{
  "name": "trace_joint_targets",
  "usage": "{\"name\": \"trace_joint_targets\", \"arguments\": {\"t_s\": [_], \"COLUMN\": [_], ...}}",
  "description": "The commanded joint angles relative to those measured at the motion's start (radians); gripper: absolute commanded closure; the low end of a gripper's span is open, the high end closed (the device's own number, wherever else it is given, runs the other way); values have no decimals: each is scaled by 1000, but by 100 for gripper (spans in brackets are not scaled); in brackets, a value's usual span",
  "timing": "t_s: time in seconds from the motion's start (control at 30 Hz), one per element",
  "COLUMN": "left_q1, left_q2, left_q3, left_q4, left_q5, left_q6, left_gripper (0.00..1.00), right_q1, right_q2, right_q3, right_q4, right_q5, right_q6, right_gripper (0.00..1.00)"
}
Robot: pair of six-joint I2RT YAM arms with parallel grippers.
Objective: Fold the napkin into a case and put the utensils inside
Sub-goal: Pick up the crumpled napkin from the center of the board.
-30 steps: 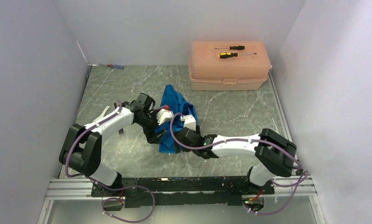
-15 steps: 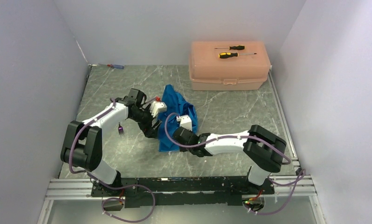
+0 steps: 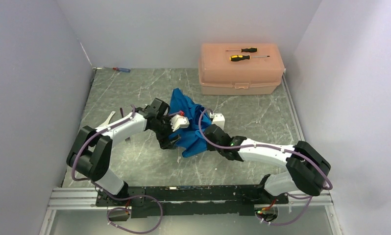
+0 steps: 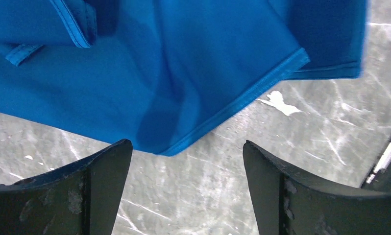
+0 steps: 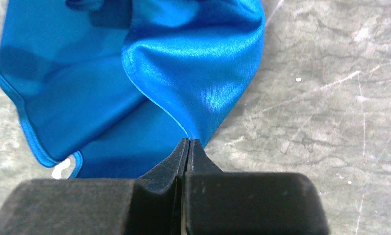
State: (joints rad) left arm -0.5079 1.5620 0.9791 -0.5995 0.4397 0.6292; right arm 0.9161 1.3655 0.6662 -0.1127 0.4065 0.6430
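The bright blue napkin point(image 3: 187, 122) lies crumpled mid-table, not folded into a case. My right gripper point(image 3: 203, 131) is shut on a raised fold at its right edge; in the right wrist view the closed tips point(image 5: 188, 143) pinch the cloth point(image 5: 110, 93). My left gripper point(image 3: 171, 139) is open at the napkin's near left edge. In the left wrist view a hemmed corner of the cloth point(image 4: 183, 73) lies just ahead of the open gripper point(image 4: 186, 147), with bare table between the jaws. The white spoon point(image 3: 109, 118) lies left of the left arm. The purple fork point(image 3: 129, 140) is mostly hidden by that arm.
A large peach plastic box point(image 3: 241, 73) stands at the back right with two yellow-and-black screwdrivers point(image 3: 245, 54) on its lid. A small blue-and-red screwdriver point(image 3: 120, 69) lies at the back left corner. Walls close in the table on three sides.
My right gripper has moved right and back, dragging the napkin with it and bunching it. My left gripper has followed to the right, now at the cloth's near left corner.
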Motion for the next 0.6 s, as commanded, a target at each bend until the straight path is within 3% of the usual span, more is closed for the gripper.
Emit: {"name": "trace_joint_targets", "arguments": {"t_s": [0.0, 0.2, 0.37, 0.5, 0.57], "left_q1": [-37, -83, -86, -86, -86], "left_q2": [45, 85, 102, 103, 109], "left_q3": [10, -42, -48, -37, -28], "left_q4": [82, 178, 305, 317, 306], "left_q5": [-80, -131, -230, -236, -250], "left_q6": [50, 45, -19, -34, -30], "left_gripper": [12, 19, 45, 60, 77], "right_q1": [-9, -63, -121, -167, -201], "right_q2": [-33, -97, -132, -153, -166], "right_q3": [-36, -50, -51, -41, -27], "right_q4": [-40, -90, -106, -123, -145], "right_q5": [12, 39, 24, 18, 25], "right_q6": [-8, 7, -18, -36, -49], "right_gripper": [100, 100, 100, 100, 100]}}
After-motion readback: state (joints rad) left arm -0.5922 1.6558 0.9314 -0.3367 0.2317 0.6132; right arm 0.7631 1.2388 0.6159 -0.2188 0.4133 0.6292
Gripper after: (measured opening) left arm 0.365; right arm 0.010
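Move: The blue napkin's near-left corner lies on the table about 2 cm ahead of the open left hand, 2 cm to its right and 4 cm below; the crumpled ridge is some 11 cm ahead and 9 cm right of that hand, the fork about 7 cm ahead and 18 cm left. The right hand already pinches another corner of the napkin; from it, the near-left corner lies 13 cm left, 2 cm ahead and 4 cm lower, with the ridge 13 cm ahead and 5 cm left. The napkin's near-left corner is taken between the left fingertips: the left hand sinks about 3 cm almost straight down, then slides forward nearly 4 cm, its fingers swinging some 10 degrees forward as they close on the cloth. Meanwhile the right hand, still shut on its corner, drags it about 6 cm to the right, dipping slightly before rising again. ##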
